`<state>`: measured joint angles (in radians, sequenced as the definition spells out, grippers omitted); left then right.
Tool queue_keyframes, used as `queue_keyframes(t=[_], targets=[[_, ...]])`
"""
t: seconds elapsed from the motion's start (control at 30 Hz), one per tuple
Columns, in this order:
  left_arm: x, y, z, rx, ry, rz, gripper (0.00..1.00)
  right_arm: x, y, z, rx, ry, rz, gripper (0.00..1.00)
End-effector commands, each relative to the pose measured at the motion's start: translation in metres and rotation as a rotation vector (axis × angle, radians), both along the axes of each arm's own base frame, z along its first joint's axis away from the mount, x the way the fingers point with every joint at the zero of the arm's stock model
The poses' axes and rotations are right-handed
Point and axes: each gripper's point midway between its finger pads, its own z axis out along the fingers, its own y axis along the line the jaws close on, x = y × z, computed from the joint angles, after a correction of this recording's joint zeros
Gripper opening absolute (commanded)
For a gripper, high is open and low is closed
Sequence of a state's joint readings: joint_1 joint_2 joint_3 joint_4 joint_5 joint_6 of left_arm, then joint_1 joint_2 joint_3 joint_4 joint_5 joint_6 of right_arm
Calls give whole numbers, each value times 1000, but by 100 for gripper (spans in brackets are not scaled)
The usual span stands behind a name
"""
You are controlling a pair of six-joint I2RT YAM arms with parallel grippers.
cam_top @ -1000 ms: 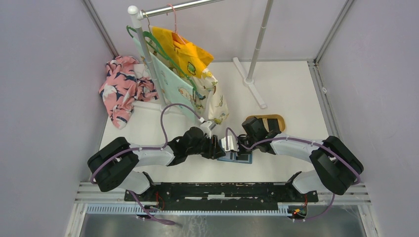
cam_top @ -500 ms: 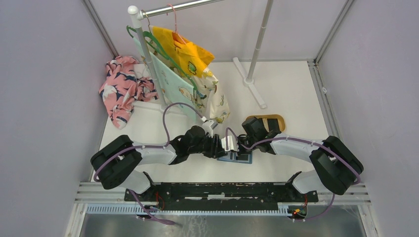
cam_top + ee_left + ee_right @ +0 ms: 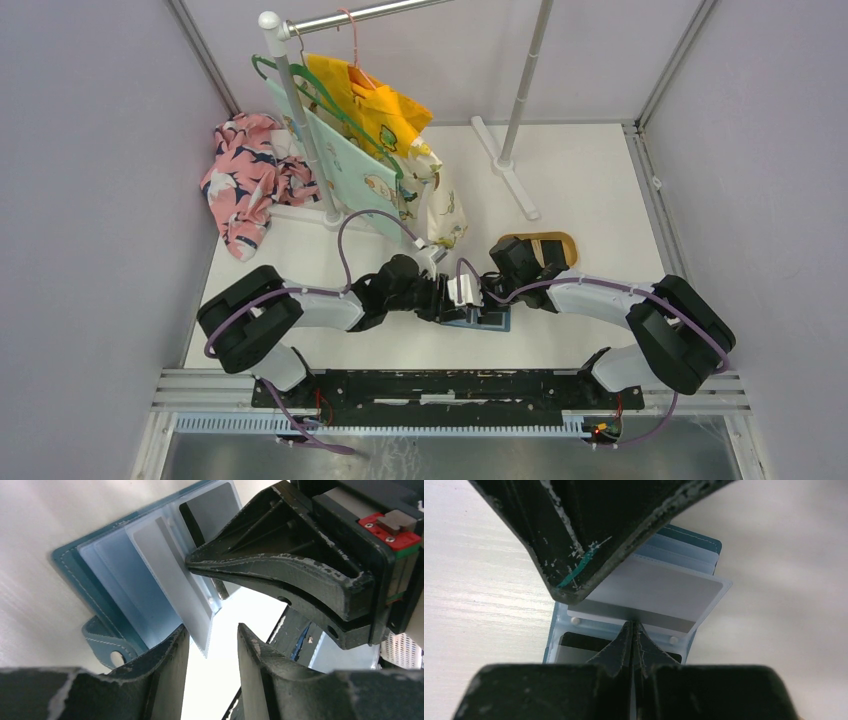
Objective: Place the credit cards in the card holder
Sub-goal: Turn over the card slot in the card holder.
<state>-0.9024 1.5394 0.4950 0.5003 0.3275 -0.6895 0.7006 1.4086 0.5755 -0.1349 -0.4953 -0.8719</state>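
Note:
The teal-blue card holder (image 3: pixel 75 575) lies open on the white table, its clear sleeves fanned up. A grey credit card (image 3: pixel 659 592) with a dark stripe sits in the raised sleeve. A dark credit card (image 3: pixel 574 642) sits in the sleeve below it. My right gripper (image 3: pixel 633 625) is shut, and its tips press on the fold between those two sleeves. My left gripper (image 3: pixel 212 630) is open at the raised sleeve's free corner, which reaches into its gap. In the top view both grippers, left (image 3: pixel 445 300) and right (image 3: pixel 486 308), meet over the card holder (image 3: pixel 462 322).
A tan oval tray (image 3: pixel 555 243) sits just behind the right wrist. A clothes rack with hanging garments (image 3: pixel 365 120) stands at the back left, with a floral cloth (image 3: pixel 245 180) heaped beside it. The rack's foot (image 3: pixel 510 175) lies behind the tray.
The left arm's elbow and shoulder have swung a little to the right and farther in. Its gripper stays at the card holder. The right arm has not moved.

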Motion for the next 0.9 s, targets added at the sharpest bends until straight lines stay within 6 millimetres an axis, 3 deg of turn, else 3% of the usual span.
queue_keyframes(t=[0.0, 0.37, 0.6, 0.87], targets=[[6, -19, 29, -117, -14, -21, 46, 4, -1, -1, -22, 5, -22, 4], [6, -22, 33, -130, -16, -33, 46, 8, -3, 28, 65, 5, -28, 22], [5, -28, 40, -157, -19, -52, 47, 11, -10, 45, 123, 18, -30, 24], [-5, -43, 46, -188, -23, -111, 52, 32, -34, 78, 235, 1, -120, 26]])
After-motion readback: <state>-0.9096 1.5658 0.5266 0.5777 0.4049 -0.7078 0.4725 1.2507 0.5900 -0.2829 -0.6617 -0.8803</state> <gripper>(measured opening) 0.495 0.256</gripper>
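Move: Just right of the left fingertips stands the half-raised card slot of the open card holder, its middle roughly 2 cm to their right, 2 cm ahead and 1 cm lower. From the closed right fingertips, its middle is about 3 cm left, 1 cm ahead and nearly level. From the right hand, the dark card in the holder's right half is some 3 cm right, level fore and aft and 1 cm below; the oval tray is about 12 cm ahead, 13 cm right and 1 cm below. Lifting the card slot from its left side, the left hand eases about 2 cm to the right and 2 cm up, its half-open fingers kept at the slot's near corner. The right hand first stays at the hinge, then parts its closed fingers about a quarter, comes free and draws away up and right, roughly 4 cm each way, with a little forward. ##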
